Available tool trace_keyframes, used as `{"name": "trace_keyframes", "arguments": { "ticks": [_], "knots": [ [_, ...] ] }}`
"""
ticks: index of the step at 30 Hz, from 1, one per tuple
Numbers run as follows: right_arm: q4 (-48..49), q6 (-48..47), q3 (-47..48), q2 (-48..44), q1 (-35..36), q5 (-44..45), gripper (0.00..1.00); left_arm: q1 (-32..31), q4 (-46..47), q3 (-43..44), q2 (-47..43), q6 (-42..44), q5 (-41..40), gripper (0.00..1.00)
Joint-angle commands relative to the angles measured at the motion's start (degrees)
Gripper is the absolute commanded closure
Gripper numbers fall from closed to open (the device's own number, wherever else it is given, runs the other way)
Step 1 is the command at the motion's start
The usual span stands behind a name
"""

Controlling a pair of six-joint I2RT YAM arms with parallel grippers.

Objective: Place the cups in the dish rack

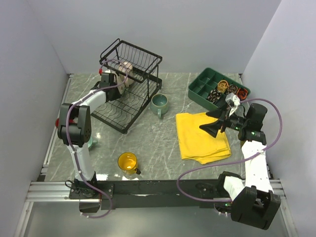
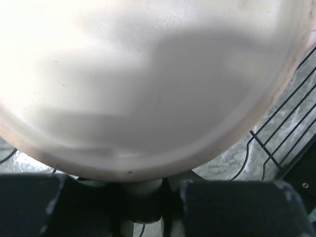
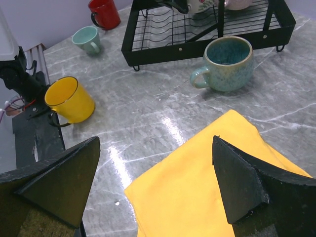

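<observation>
A pale cream-beige cup is at the lower tier of the black wire dish rack, with my left gripper shut on it. Its wall fills the left wrist view, and its handle sits between the dark fingers. A teal-green cup stands just right of the rack, and a yellow cup stands near the front. The right wrist view shows the yellow cup, a small teal cup, a red cup and the rack. Over a yellow cloth my right gripper is open and holds nothing.
A green compartmented tray with small items sits at the back right. The folded yellow cloth lies under the right gripper. White walls close in the table on three sides.
</observation>
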Motion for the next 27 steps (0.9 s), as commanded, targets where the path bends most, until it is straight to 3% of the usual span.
{"name": "trace_keyframes", "arguments": {
  "ticks": [1,11,18,27],
  "knots": [
    [0.3,-0.5,1.9,-0.1,-0.8,-1.7,0.00,0.2,4.9,5.7,0.4,2.4,-4.4,0.87],
    [0.1,-0.2,2.1,0.2,-2.4,-3.0,0.00,-1.0,2.5,9.9,4.6,3.2,-7.7,0.68],
    [0.0,-0.2,2.1,0.2,-3.0,-3.6,0.00,-1.1,1.2,11.2,5.1,4.5,-9.5,0.49],
    [-0.7,-0.6,2.2,0.5,-3.7,-3.8,0.00,-1.2,3.8,7.6,-0.7,4.6,-6.2,0.36]
  ]
}}
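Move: My left hand holds the floral cup, bottom up, by its handle, low over the rack's lower tier. The spot the cup is going to lies about 9 cm ahead of that hand and 2 cm to its right, roughly level with it. The pink mug is some 16 cm ahead and 5 cm right; the teal cup is 20 cm right, 4 cm back and 4 cm lower. From my idle right hand the spot is roughly 33 cm ahead, 40 cm left and 16 cm below. With my left hand I ease the upside-down floral cup forward about 3 cm, nearly level, deeper into the lower tier towards the pink mug, drifting slightly right and then back left while the wrist rolls its left side up by nearly 10 degrees. Partway along, my fingers start to open, going from about a quarter to over half wide and letting go of the handle; then the hand stays there around it. ##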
